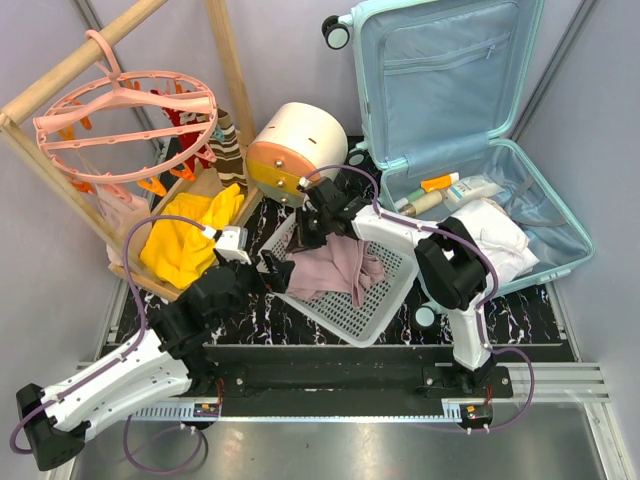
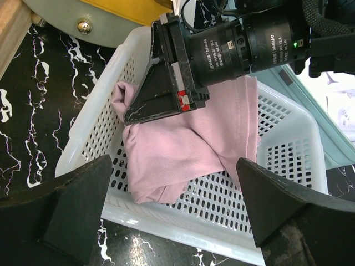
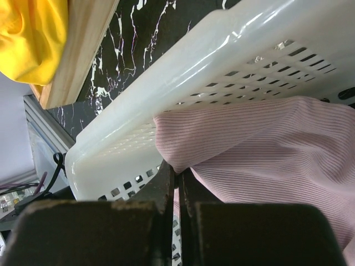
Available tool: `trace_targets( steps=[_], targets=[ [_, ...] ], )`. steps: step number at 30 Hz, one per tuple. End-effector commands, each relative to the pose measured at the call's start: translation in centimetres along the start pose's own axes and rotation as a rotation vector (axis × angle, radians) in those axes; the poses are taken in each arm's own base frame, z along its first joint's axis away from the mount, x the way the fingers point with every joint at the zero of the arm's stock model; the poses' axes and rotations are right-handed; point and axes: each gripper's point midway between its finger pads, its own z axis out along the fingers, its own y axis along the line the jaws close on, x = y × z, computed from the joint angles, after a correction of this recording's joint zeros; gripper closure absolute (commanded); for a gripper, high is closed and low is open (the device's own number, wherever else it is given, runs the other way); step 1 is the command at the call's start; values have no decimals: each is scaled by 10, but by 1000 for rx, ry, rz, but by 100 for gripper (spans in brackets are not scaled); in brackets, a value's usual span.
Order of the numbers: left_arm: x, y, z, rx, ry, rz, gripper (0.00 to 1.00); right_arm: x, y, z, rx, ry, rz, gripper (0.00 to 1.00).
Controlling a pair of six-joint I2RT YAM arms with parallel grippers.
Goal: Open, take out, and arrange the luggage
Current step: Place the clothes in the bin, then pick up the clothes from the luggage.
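The luggage (image 1: 450, 90), a pale mint-blue hard-shell suitcase, lies open at the back right with its lid up and its blue lining showing. Tubes and bottles (image 1: 450, 190) and a white garment (image 1: 497, 237) lie in its lower half. A pink garment (image 1: 340, 268) (image 2: 183, 149) (image 3: 277, 144) lies in the white perforated basket (image 1: 385, 300) (image 2: 222, 221) (image 3: 166, 83). My right gripper (image 1: 303, 236) (image 2: 128, 117) (image 3: 178, 169) is shut on a fold of this pink garment at the basket's left end. My left gripper (image 1: 275, 272) (image 2: 173, 166) stands open at the basket's near left rim, holding nothing.
A cream-and-orange rounded box (image 1: 290, 150) stands behind the basket. At the left, a wooden rack (image 1: 225, 60) holds a yellow cloth (image 1: 185, 240) and a pink round clip hanger (image 1: 130, 110). The suitcase's rim (image 1: 560, 215) lies close to the right arm.
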Motion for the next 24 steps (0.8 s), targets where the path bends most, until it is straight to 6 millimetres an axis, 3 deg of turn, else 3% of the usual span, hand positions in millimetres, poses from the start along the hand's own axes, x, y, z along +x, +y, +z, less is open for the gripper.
trace_targets(
  steps=[1, 3, 4, 5, 9, 11, 14, 15, 17, 18, 19, 21, 22, 23, 24],
  targets=[
    [-9, 4, -1, -24, -36, -12, 1, -14, 26, -3, -63, -49, -35, 100],
    [-10, 3, -1, -23, -35, -8, 1, -18, 26, -11, -49, -75, -48, 93],
    [-10, 4, 0, -26, -32, -2, 1, -16, 23, -12, -37, -78, -51, 84],
    [-10, 4, 0, -26, -29, 5, 1, -15, 23, -15, -30, -83, -60, 60],
    [-11, 7, 0, -54, 7, 101, 1, -16, 21, -45, 18, -117, -153, 30],
    [-23, 4, -2, -58, 2, 134, 1, -6, 18, -59, 28, -103, -188, 26],
    [-37, 5, -6, -62, 2, 204, 1, 1, 38, -107, -13, -138, -265, 23],
    [-40, 8, -7, -73, 3, 233, 1, -1, 52, -136, -40, -189, -303, 23],
    [-46, 9, -9, -78, 1, 250, 1, 4, 58, -165, -31, -215, -327, 23],
    [-47, 11, -9, -85, -1, 246, 1, -3, 62, -192, -3, -288, -351, 22],
    [-47, 7, -9, -63, 3, 243, 1, 1, 51, -203, 53, -283, -338, 18],
    [-49, 4, -7, -51, 6, 230, 1, -12, 26, -233, 149, -344, -279, 15],
    [-49, 1, -6, -38, 11, 228, 1, -13, 9, -241, 180, -342, -232, 15],
    [-54, -3, -7, -28, 5, 223, 1, -28, -21, -258, 228, -392, -147, 14],
    [-58, -5, -6, -24, 4, 223, 1, -25, -36, -266, 237, -406, -88, 13]
  ],
)
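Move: The pink cloth is in the bin; its left corner is pinched in the shut right fingers, and its middle lies about 10 cm to their right, 5 cm back and 2 cm lower. The bin's middle is roughly 11 cm right and 7 cm back, the yellow cloth some 23 cm left and 1 cm ahead, the drawer cabinet about 20 cm straight ahead. From the left hand, the pink cloth is around 14 cm right, 4 cm ahead and 12 cm below. The pink cloth's corner is let go near the bin's left side: the right fingers open wide while the hand stays, then it lifts quickly, about 20 cm up and some 12 cm right, drawing slightly back over the cloth as the fingers swing forward. The empty, open left hand dips a centimetre, then rises nearly 4 cm and rolls its left side up. ##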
